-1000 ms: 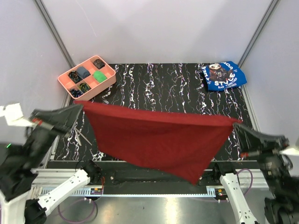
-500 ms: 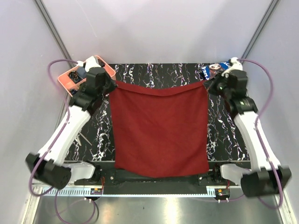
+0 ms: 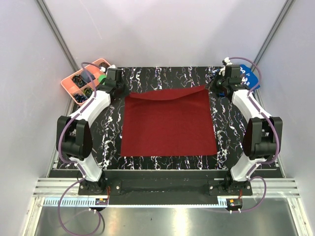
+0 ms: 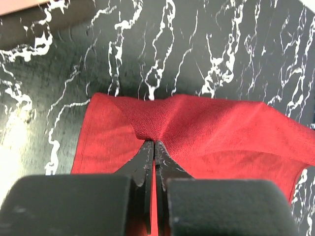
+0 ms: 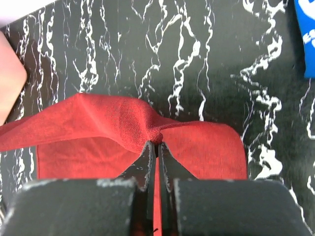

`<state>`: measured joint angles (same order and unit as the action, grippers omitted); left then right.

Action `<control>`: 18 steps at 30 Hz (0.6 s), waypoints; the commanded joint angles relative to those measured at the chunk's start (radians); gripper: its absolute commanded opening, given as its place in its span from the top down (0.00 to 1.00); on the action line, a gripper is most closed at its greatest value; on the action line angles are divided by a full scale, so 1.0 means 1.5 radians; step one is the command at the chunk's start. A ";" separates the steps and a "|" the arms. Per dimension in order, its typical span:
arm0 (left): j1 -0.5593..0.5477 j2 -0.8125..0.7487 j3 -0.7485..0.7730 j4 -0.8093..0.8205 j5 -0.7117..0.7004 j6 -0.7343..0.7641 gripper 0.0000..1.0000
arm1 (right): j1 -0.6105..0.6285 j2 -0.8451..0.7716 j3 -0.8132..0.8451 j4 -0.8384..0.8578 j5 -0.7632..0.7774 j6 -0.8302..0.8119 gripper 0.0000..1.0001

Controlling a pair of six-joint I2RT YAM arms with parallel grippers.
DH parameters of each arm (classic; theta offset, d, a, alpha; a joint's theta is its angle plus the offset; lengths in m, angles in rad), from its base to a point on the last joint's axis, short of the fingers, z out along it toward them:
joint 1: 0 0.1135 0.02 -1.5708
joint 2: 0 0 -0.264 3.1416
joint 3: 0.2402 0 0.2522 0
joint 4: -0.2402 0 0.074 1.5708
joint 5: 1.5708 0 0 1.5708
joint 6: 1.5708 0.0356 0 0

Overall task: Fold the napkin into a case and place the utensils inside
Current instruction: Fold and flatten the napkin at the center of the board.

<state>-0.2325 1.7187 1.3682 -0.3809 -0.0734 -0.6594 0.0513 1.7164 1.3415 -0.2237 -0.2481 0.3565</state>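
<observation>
The dark red napkin (image 3: 170, 125) lies spread as a square on the marbled table, and its back edge sags between two lifted corners. My left gripper (image 3: 123, 94) is shut on the back left corner, and in the left wrist view the cloth (image 4: 221, 128) bunches at the closed tips of that gripper (image 4: 151, 142). My right gripper (image 3: 212, 88) is shut on the back right corner. In the right wrist view the napkin (image 5: 98, 123) pinches into a small knot at that gripper (image 5: 156, 143). No case is in view and the utensils are out of view.
A pink compartment tray (image 3: 69, 81) with small items stands at the back left, just beyond the left arm. A blue printed cloth (image 3: 249, 75) lies at the back right corner, also seen as the blue cloth (image 5: 306, 39). Both arms stretch along the table's sides.
The napkin hung in the air a second ago. Both arms have swung it toward the back of the table and lowered it until it lies flat, still holding its corners.
</observation>
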 commanded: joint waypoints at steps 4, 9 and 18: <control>0.004 -0.119 -0.082 -0.069 0.063 -0.007 1.00 | -0.001 -0.160 -0.093 -0.105 0.000 0.025 1.00; -0.001 -0.222 -0.234 -0.098 0.127 0.018 1.00 | -0.001 -0.274 -0.262 -0.150 0.017 0.097 1.00; -0.008 -0.331 -0.393 -0.131 0.172 0.031 1.00 | -0.001 -0.425 -0.417 -0.237 0.050 0.157 1.00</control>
<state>-0.2386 1.3029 0.8280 -0.5739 0.1299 -0.6292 0.0513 1.1469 0.7341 -0.5194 -0.2337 0.5476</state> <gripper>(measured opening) 0.005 0.012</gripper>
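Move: Both shut grippers still hold the napkin's raised far edge. From the left hand, the napkin's near left corner lies about 31 cm back, 4 cm left and 14 cm below, with the orange tray some 5 cm ahead and 19 cm left. From the right hand, the near right corner is about 33 cm back, 5 cm right and 15 cm below, with the blue bag roughly 6 cm ahead and 16 cm right. Both hands keep their pinch and draw the edge back some 20 cm, sinking 7 cm, towards the near edge. ##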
